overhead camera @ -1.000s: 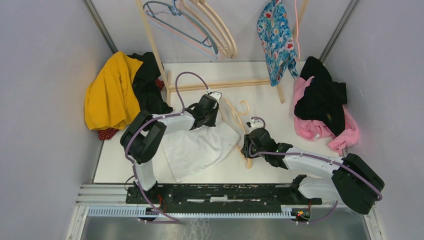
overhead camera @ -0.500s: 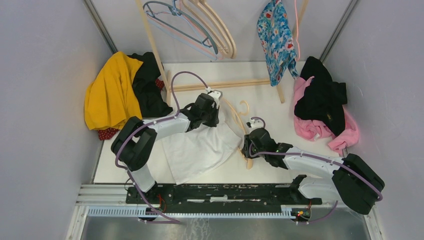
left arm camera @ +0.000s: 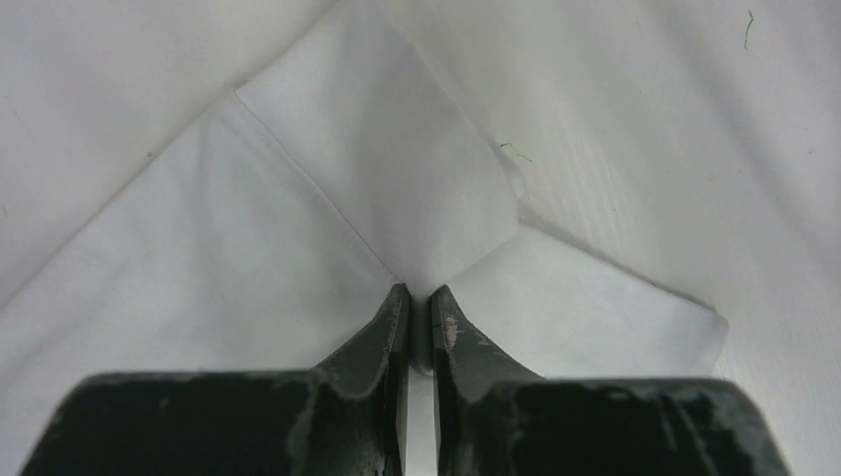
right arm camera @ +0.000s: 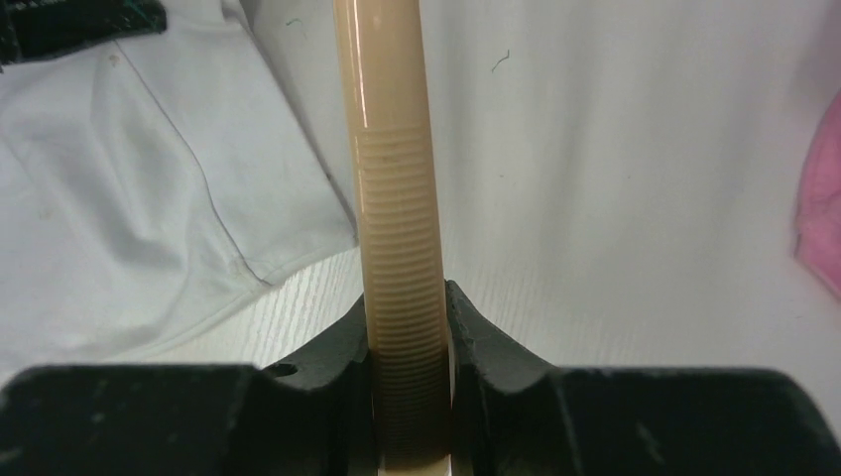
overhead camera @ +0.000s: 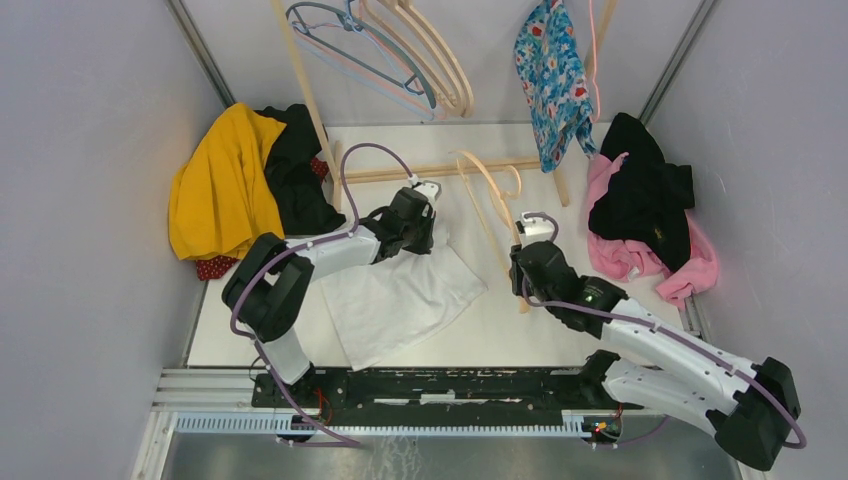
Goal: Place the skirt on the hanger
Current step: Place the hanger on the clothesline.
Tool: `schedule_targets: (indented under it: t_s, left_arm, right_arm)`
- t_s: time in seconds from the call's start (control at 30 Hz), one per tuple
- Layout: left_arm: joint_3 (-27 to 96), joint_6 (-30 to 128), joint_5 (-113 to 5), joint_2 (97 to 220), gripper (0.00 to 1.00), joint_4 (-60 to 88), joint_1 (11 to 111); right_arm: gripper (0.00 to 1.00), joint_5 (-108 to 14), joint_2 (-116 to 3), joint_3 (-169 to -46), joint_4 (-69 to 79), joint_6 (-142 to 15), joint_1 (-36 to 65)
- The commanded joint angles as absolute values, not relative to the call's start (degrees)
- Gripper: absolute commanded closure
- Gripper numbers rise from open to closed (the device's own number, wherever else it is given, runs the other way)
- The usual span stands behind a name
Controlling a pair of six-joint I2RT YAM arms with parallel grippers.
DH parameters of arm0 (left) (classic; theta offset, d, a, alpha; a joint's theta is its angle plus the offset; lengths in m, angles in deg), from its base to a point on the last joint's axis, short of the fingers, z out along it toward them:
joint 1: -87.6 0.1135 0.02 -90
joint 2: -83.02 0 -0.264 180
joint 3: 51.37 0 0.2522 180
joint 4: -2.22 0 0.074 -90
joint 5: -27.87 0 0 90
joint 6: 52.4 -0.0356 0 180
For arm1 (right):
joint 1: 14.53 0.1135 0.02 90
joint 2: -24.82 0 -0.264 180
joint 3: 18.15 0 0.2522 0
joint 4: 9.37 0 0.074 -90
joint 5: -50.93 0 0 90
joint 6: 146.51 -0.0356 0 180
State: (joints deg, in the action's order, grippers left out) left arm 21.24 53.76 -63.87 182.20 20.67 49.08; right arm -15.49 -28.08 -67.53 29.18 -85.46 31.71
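The white skirt (overhead camera: 395, 300) lies flat on the table in front of the left arm. My left gripper (overhead camera: 428, 232) is shut on a pinched fold at the skirt's far edge (left arm camera: 417, 228); its fingertips (left arm camera: 395, 307) press the cloth between them. The beige hanger (overhead camera: 487, 195) is lifted off the table, to the right of the skirt and apart from it. My right gripper (overhead camera: 521, 272) is shut on the ribbed end of the hanger's arm (right arm camera: 402, 297). The hanger's hook points toward the rack's base bar.
A wooden rack (overhead camera: 440, 168) stands at the back with several hangers (overhead camera: 400, 50) and a floral garment (overhead camera: 552, 80) on it. A yellow and black clothes pile (overhead camera: 245, 185) lies at the left, a pink and black pile (overhead camera: 650, 215) at the right.
My right arm has raised the hanger and carried it back and to the right, away from the skirt. The left gripper has stayed on the skirt's edge.
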Motion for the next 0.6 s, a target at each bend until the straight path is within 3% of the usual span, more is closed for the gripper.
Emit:
schedule_targets:
  t_s: [0.0, 0.1, 0.3, 0.43, 0.57]
  left_arm:
    - [21.94, 55.94, -65.27, 180.36, 0.78, 20.92, 49.38]
    - [21.83, 56.46, -64.55, 179.15, 0.57, 21.11, 49.36]
    - [23.56, 56.95, -61.60, 175.67, 0.37, 22.47, 49.37]
    - [24.65, 57.40, -58.05, 173.39, 0.00, 23.08, 49.32]
    - [24.90, 57.88, -55.91, 171.95, 0.01, 22.78, 49.28]
  right_arm:
    - [0.99, -10.88, -25.62, -73.15, 32.56, -80.72, 31.57]
    - [0.99, -8.51, -25.52, -78.11, 34.65, -78.50, 31.45]
    - [0.99, -6.86, -30.99, -93.83, 36.68, -71.44, 28.07]
    - [0.99, -12.39, -36.55, -102.38, 35.54, -69.23, 21.96]
    - [0.99, -17.88, -42.74, -110.30, 33.45, -67.48, 16.58]
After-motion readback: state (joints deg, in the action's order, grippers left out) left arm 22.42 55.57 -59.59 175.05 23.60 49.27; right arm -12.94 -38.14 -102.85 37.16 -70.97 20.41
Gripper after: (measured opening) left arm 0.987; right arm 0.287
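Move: The right hand already grips the wooden hanger; the clothesline it is bound for runs roughly 26 cm ahead and some 32 cm above, with its free spot about 2 cm to the left. The hanging flowered cloth is about 25 cm ahead, 5 cm right and 15 cm up, the wooden hangers 24 cm ahead, 14 cm left and 27 cm up. The left hand's fingers pinch the white skirt's top edge; its middle lies about 10 cm back, 5 cm left and 5 cm below. Keeping its pinch on the wooden hanger, the right hand carries it up some 19 cm, at first almost straight up and then also about 9 cm forward towards the clothesline, easing a little to the right while the fingers tilt upward by 15-20 degrees. The left hand meanwhile spreads its fingers wide and lets go of the white skirt's edge, then lifts about 5 cm clear of it. ##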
